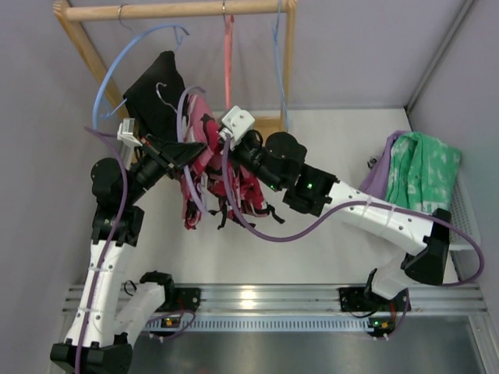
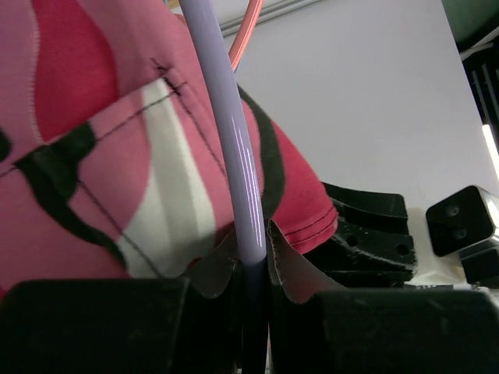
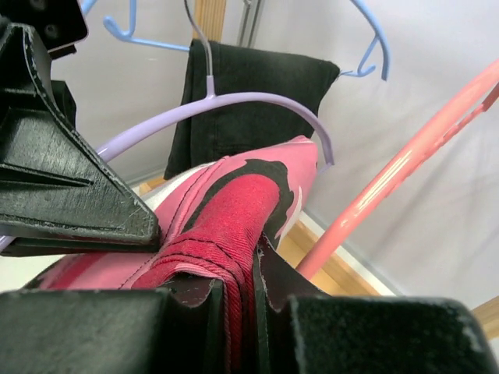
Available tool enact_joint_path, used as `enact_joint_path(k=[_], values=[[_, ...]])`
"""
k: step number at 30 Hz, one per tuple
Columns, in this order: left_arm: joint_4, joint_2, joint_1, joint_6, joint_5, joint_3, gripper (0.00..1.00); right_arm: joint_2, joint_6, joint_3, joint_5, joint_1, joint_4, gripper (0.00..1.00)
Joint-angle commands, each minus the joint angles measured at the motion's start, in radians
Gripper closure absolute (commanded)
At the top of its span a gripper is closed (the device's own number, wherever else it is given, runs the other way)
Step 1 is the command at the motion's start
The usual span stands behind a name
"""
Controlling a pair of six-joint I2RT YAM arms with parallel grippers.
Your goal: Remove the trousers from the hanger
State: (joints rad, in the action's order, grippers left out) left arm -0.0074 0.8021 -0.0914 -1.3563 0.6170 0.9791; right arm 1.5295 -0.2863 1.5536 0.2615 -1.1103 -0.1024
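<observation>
The magenta-pink printed trousers [image 1: 222,167] hang in mid-air between the two arms, dark strings dangling below. The lilac hanger [image 1: 187,125] runs through them; its hook points up left. My left gripper [image 1: 189,156] is shut on the hanger's lilac bar [image 2: 234,156], with the trousers [image 2: 93,164] draped just behind it. My right gripper [image 1: 228,149] is shut on a fold of the trousers [image 3: 234,226]. In the right wrist view the hanger [image 3: 257,105] arcs above the cloth.
A wooden rack [image 1: 179,9] at the back carries light-blue hangers [image 1: 109,74], a plain black garment [image 1: 152,93] and a salmon-pink hanger [image 1: 228,62]. A green-and-white cloth [image 1: 421,167] lies at the right. A metal rail [image 1: 265,300] runs along the near edge.
</observation>
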Motion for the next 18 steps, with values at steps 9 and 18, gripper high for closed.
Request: enact_joint_path(k=[9,18], values=[[-0.060,-0.027,0.016,0.132,-0.068,-0.052,1.00,-0.146,-0.019,0.217,0.033,0.007,-0.244,1.00],[-0.095,-0.032,0.016,0.177,-0.074,-0.138,1.00,-0.131,-0.056,0.405,0.018,0.007,-0.264,1.00]])
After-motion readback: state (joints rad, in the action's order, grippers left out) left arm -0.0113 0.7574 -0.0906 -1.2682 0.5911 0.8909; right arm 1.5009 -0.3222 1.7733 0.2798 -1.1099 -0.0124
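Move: My left hand still grips the purple hanger by its near side; the middle of the pink trousers is about 8 cm to its right, roughly level with it forward and 6 cm lower. My right hand already pinches the trousers, and the purple hanger's middle lies some 10 cm to its left and 5 cm ahead. From the right hand, the coral hanger hangs about 15 cm ahead and 2 cm right, the black trousers about 14 cm ahead and 17 cm left. With the trousers pinched in my right hand, I pull them upwards about 10 cm, slowly at first and then faster, drifting 3 cm or so to my right, away from the left hand, and tipping the fingers up a little. My left hand keeps its grip on the purple hanger and holds against this, sinking about 3 cm, mostly towards the end. ##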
